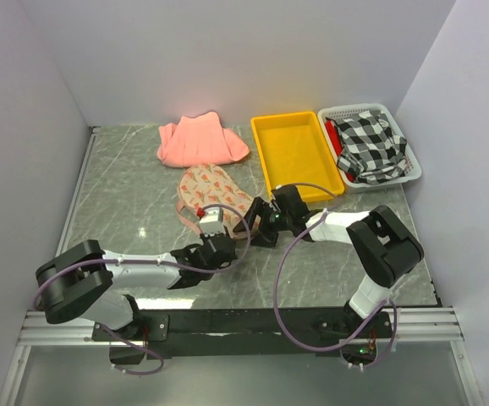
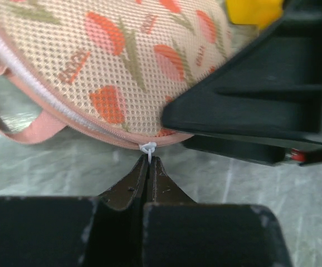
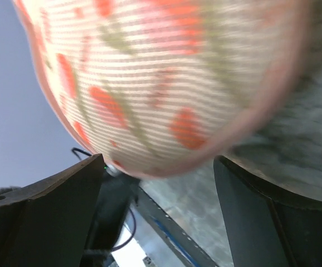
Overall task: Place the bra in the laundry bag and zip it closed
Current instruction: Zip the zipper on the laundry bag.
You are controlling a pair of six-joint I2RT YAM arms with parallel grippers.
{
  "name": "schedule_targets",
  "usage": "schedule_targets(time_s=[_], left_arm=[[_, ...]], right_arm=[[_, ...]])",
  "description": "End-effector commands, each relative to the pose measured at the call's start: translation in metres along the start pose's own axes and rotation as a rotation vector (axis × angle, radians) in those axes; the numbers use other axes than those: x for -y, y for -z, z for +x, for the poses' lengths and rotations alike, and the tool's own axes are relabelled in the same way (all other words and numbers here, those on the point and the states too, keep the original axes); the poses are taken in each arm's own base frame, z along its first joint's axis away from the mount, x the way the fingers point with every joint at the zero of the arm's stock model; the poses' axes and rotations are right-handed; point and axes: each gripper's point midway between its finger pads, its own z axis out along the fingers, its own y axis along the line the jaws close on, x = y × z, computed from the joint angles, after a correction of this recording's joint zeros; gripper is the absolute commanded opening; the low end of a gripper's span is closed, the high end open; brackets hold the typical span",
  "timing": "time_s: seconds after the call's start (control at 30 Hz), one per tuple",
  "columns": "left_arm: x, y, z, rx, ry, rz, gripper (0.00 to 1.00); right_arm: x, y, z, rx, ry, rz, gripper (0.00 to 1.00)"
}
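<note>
The laundry bag [image 1: 213, 190] lies on the table with its near edge raised, beige mesh with red-orange prints and pink edging. In the left wrist view its near edge [image 2: 122, 55] fills the top, with the white zip running along it. My left gripper [image 2: 150, 161] is shut on the small white zip pull [image 2: 147, 148] at that edge. My right gripper [image 3: 158, 183] stands open, and the bag's rounded end [image 3: 161, 72] hangs just in front of its jaws without touching either finger. From above, both grippers [image 1: 221, 230] [image 1: 260, 222] meet at the bag's near right end. The bra's pink strap sticks out of the bag's left side.
A salmon-pink folded cloth [image 1: 200, 142] lies at the back. To its right stand a yellow tray [image 1: 295, 156] and a white basket [image 1: 411, 173] holding a black-and-white checked cloth [image 1: 370, 145]. Walls close in the left, back and right sides.
</note>
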Motion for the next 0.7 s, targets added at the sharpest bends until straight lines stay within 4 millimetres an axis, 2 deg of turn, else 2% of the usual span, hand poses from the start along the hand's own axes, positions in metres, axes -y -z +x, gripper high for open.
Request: schedule_targets(time_s=[0.0, 0.13, 0.33, 0.37, 0.43, 0.5, 0.53, 0.67], left_arm=[[0.037, 0.002, -0.005, -0.003, -0.012, 0.097, 0.01], [0.045, 0.006, 0.002, -0.022, -0.021, 0.122, 0.01], [0.048, 0.011, 0.007, -0.033, -0.024, 0.141, 0.01], [0.049, 0.011, 0.007, -0.032, -0.024, 0.144, 0.01], [0.049, 0.011, 0.007, -0.030, -0.027, 0.141, 0.01], [0.048, 0.011, 0.006, -0.026, -0.031, 0.138, 0.01], [0.047, 0.010, 0.007, -0.026, -0.036, 0.131, 0.01], [0.044, 0.011, 0.005, -0.020, -0.042, 0.120, 0.01]], right_arm=[[-0.045, 0.006, -0.013, 0.076, -0.003, -0.154, 0.87], [-0.057, 0.004, -0.019, 0.095, -0.021, -0.213, 0.84], [-0.056, -0.001, -0.018, 0.075, -0.049, -0.223, 0.60], [-0.054, -0.001, -0.017, 0.075, -0.048, -0.217, 0.53], [-0.051, -0.002, -0.015, 0.070, -0.047, -0.207, 0.48], [-0.050, -0.001, -0.016, 0.076, -0.041, -0.208, 0.36], [-0.048, -0.001, -0.015, 0.073, -0.040, -0.201, 0.26], [-0.048, -0.002, -0.014, 0.061, -0.022, -0.191, 0.11]])
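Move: The open right gripper has the laundry bag's rim just off its fingertips, roughly 2 cm ahead, 2 cm to its left and 2 cm above. The bag's middle lies about 8 cm ahead and 11 cm left of that hand, and the zipper pull about 2 cm back and 7 cm left. The left hand still pinches that pull; from it the same rim spot is about 4 cm ahead and 5 cm right. Right gripper rises about 3 cm forward-left, pinching the bag rim, as left draws the pull right and back. ##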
